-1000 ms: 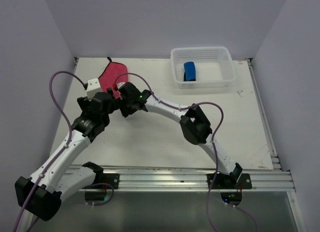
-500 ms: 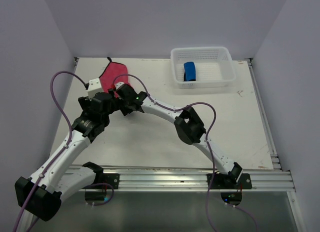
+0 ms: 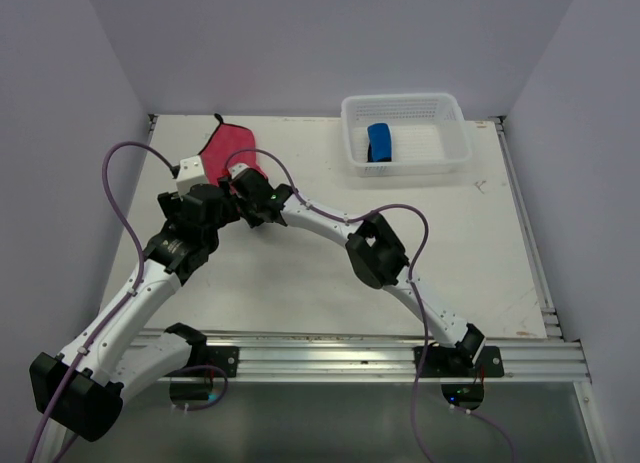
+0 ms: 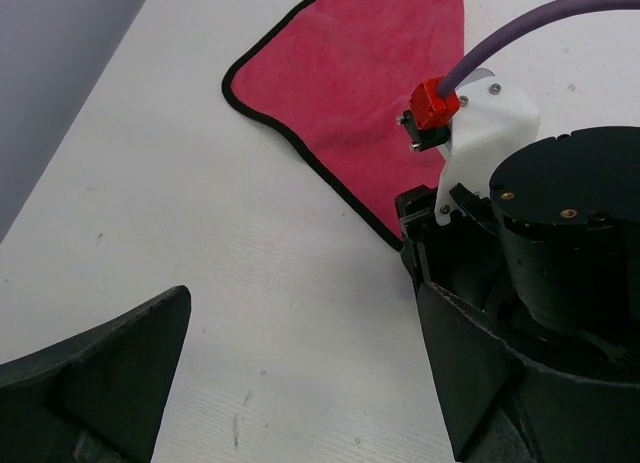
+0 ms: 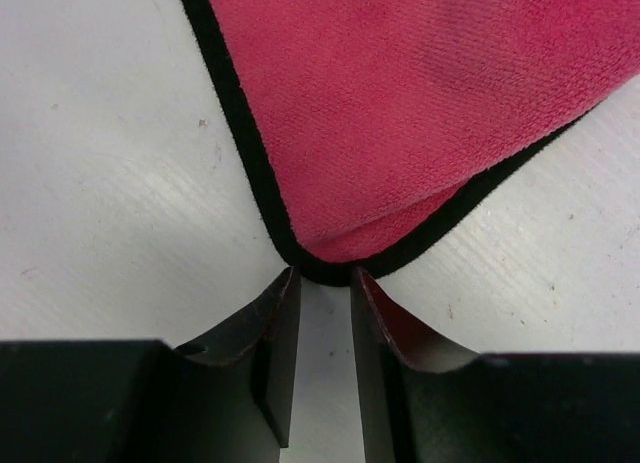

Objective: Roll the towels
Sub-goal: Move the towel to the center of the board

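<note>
The pink-red towel (image 3: 228, 148) lies flat at the back left of the table, dark edging all round. It also shows in the left wrist view (image 4: 370, 83) and the right wrist view (image 5: 420, 103). My right gripper (image 5: 323, 278) sits low on the table at the towel's near corner. Its jaws stand a narrow gap apart, and the black-edged corner just touches the fingertips. My left gripper (image 4: 300, 383) is wide open and empty over bare table, just near-left of the towel and beside the right wrist (image 4: 560, 213). The blue towel (image 3: 379, 141) lies rolled in the basket.
A white mesh basket (image 3: 455, 133) stands at the back right and holds the blue roll. Both arms crowd together at the left (image 3: 240, 198). The left wall and the table's left edge are close to the pink towel.
My right gripper has slid left and a little farther back, up to the pink towel's near corner, and its elbow has followed. The left arm has barely moved.
</note>
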`<state>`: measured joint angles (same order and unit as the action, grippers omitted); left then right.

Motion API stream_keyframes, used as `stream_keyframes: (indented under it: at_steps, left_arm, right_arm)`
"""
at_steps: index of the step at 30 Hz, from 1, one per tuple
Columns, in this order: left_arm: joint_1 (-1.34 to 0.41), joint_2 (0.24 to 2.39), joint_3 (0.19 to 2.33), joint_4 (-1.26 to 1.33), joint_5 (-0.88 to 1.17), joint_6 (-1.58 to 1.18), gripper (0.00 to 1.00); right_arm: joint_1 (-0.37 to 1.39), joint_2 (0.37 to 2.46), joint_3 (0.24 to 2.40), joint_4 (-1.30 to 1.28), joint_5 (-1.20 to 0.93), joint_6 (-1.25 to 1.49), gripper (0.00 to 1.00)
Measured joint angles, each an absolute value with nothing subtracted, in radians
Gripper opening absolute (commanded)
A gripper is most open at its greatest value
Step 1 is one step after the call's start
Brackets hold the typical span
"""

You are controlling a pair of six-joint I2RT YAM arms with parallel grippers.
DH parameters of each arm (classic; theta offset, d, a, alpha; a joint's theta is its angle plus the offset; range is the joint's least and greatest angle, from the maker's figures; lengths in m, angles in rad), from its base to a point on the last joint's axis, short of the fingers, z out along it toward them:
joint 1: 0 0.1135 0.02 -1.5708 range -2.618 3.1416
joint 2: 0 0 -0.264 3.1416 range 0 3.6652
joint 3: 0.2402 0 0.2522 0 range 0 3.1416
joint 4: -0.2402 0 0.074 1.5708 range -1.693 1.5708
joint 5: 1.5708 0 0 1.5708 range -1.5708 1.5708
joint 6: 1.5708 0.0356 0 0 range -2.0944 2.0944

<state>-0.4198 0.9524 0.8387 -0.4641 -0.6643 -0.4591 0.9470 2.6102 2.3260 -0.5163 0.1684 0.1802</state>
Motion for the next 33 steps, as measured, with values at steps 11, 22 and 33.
stream_keyframes:
  at_steps: [11,22,33]
  left_arm:
    - [-0.420,0.953,0.839,-0.464,-0.655,-0.459,1.00]
    - [-0.420,0.953,0.839,-0.462,-0.650,-0.451,1.00]
    - [-0.419,0.985,0.839,-0.458,-0.548,-0.446,0.99]
  right_arm:
    - [0.947,2.547,2.194,-0.442,0.197,0.169,0.00]
    - [0.947,2.162,1.607,-0.402,0.212,0.171,0.00]
    - [0.889,1.579,1.000,-0.405,0.211,0.249,0.00]
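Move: Right at the right hand's tips, about 1 cm below the hand point, lies the near corner of the pink towel; the towel's middle is some 17 cm ahead of this hand and 5 cm left. The rolled blue towel sits about 26 cm ahead and 35 cm right, in the white basket, whose middle is roughly 29 cm ahead and 41 cm right. From the left hand, the corner is about 9 cm ahead, 8 cm right and 18 cm below. Shutting its half-open fingers on the pink towel's near corner almost in place, the right hand pinches it, then drags it quickly right and back towards the board's middle, about 24 cm right and 14 cm back. It stays low at first and lifts some 4 cm late on. The empty left hand, still wide open, eases about 2 cm right at the end. ##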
